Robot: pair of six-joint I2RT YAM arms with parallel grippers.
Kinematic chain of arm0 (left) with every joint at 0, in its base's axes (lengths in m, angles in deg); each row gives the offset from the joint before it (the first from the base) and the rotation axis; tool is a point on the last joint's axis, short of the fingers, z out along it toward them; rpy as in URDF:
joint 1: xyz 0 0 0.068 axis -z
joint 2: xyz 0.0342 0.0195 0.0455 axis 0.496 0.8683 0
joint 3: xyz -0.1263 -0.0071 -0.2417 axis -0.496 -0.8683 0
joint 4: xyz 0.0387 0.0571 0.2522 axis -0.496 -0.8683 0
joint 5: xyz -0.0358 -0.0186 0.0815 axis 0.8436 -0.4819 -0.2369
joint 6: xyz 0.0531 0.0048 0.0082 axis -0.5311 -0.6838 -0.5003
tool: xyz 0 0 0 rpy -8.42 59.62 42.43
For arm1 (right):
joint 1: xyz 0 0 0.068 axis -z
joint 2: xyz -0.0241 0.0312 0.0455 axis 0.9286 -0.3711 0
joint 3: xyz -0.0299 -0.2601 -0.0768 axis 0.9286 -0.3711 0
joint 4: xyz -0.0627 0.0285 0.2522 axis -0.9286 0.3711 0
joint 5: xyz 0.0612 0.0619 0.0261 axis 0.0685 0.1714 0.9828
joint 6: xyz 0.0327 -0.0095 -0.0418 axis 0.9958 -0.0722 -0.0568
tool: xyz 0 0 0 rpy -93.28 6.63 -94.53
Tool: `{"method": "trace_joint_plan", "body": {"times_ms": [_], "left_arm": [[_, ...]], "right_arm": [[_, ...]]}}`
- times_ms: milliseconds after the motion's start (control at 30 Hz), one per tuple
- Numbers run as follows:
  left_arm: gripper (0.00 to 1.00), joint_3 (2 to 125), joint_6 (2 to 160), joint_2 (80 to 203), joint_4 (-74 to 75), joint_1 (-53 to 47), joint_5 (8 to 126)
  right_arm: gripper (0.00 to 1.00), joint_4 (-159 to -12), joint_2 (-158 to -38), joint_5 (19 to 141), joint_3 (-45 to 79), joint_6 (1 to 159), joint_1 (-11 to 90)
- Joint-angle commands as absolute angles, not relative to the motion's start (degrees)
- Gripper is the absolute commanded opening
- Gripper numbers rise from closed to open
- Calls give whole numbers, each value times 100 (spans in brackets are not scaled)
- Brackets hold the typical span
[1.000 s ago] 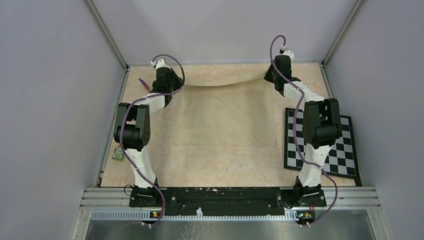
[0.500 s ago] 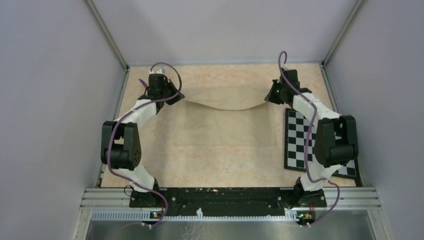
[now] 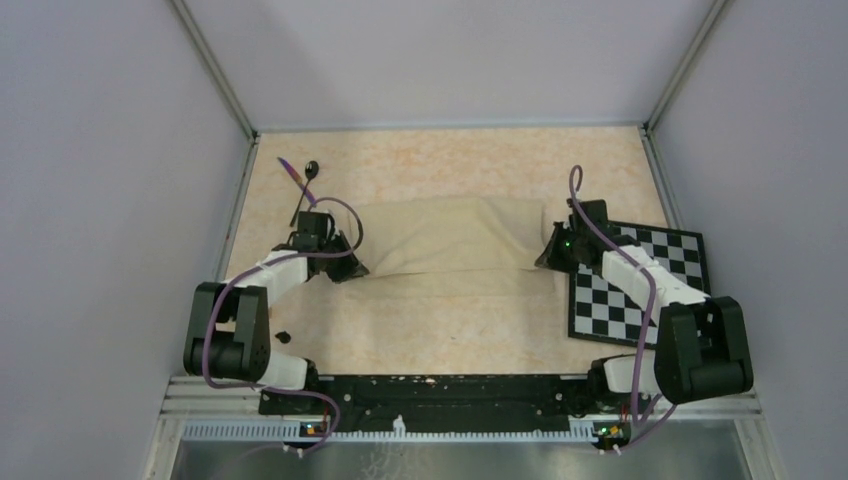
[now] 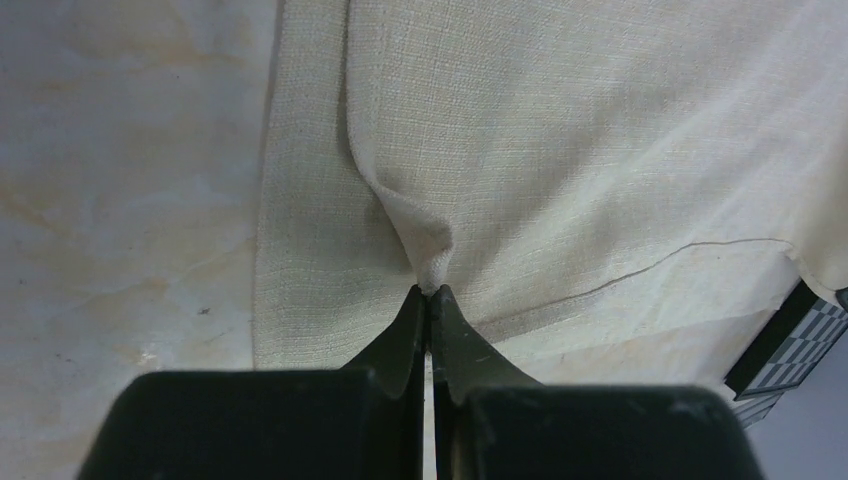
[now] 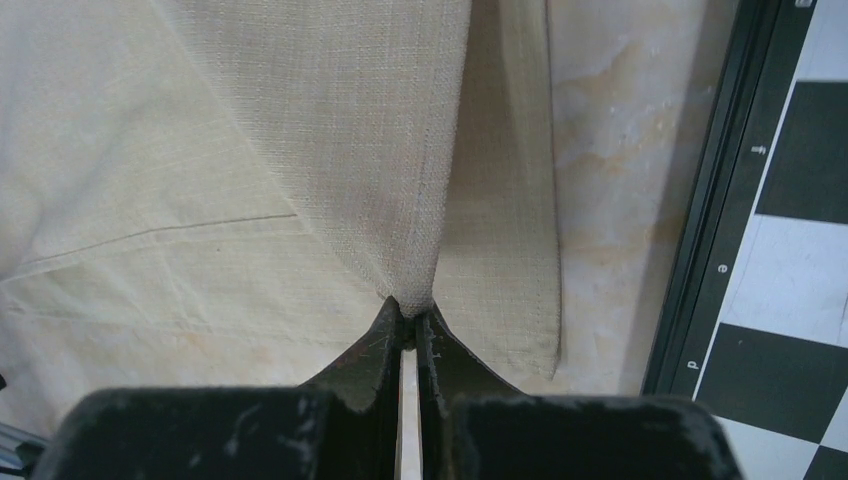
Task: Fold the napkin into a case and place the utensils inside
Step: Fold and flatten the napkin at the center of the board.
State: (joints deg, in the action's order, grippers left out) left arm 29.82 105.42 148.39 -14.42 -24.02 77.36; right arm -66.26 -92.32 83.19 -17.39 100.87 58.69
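The beige napkin (image 3: 450,235) lies mid-table with its far half lifted and drawn over the near half. My left gripper (image 3: 348,266) is shut on the napkin's left corner, pinched at the tips (image 4: 428,292), and the napkin (image 4: 560,150) hangs from them. My right gripper (image 3: 548,258) is shut on the right corner (image 5: 410,312) of the napkin (image 5: 250,150). The utensils lie at the far left: a black spoon (image 3: 311,168) and a thin purple knife (image 3: 288,167), apart from both grippers. No case shape shows.
A black-and-white checkerboard (image 3: 640,290) lies right of the napkin, under the right arm, its black frame (image 5: 705,230) close beside the right gripper. A small dark object (image 3: 283,335) sits near the left arm's base. Grey walls enclose the table on three sides.
Both grippers have carried the napkin's far edge from the back of the table toward the near side, folding it over. The utensils now show at the far left.
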Motion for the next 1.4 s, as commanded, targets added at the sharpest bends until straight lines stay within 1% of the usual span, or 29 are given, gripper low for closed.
{"method": "trace_joint_plan", "body": {"times_ms": [0, 267, 500, 733, 933, 1100, 1367], "left_arm": [[0, 2887, 10429, 14576, -1327, -2422, 7686], [0, 2908, 10339, 14159, -1742, -2425, 7418], [0, 2435, 10495, 13938, -1607, -2419, 7305], [0, 2504, 10464, 14045, -1844, -2429, 6860], [0, 2655, 10512, 13708, -2090, -2429, 6953], [0, 2384, 10627, 13430, -2055, -2429, 6999], [0, 1980, 10827, 13579, -1790, -2420, 7283]], "right_arm": [[0, -6644, -8920, 8347, -1761, 10063, 5872], [0, -6187, -8582, 8150, -1611, 9895, 5872], [0, -6411, -8708, 8266, -2048, 10010, 5872], [0, -6366, -8734, 8087, -2007, 10033, 5872], [0, -6103, -8494, 8047, -1831, 10003, 5872], [0, -6164, -8510, 8048, -2030, 10074, 5872], [0, -6458, -8833, 8024, -2276, 10199, 5872]]}}
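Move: The napkin's upper layer is already held by its near corners. For the left hand, the lower layer's near left corner lies about 5 cm back and 4 cm to its left, 2 cm below; the spoon is 19 cm ahead and 13 cm left. For the right hand, the lower layer's near right corner is about 6 cm back, 3 cm right and 2 cm below; the chessboard's middle is 4 cm back and 23 cm right. The napkin's pinched upper edge is drawn back towards the lower layer's near edge in short steps, both grippers staying shut on their corners. The left hand goes back about 4.5 cm and 2 cm outward to its left, dipping and rising a centimetre or two between steps; the right goes back some 3 cm and 1 cm outward, with smaller bobs. ##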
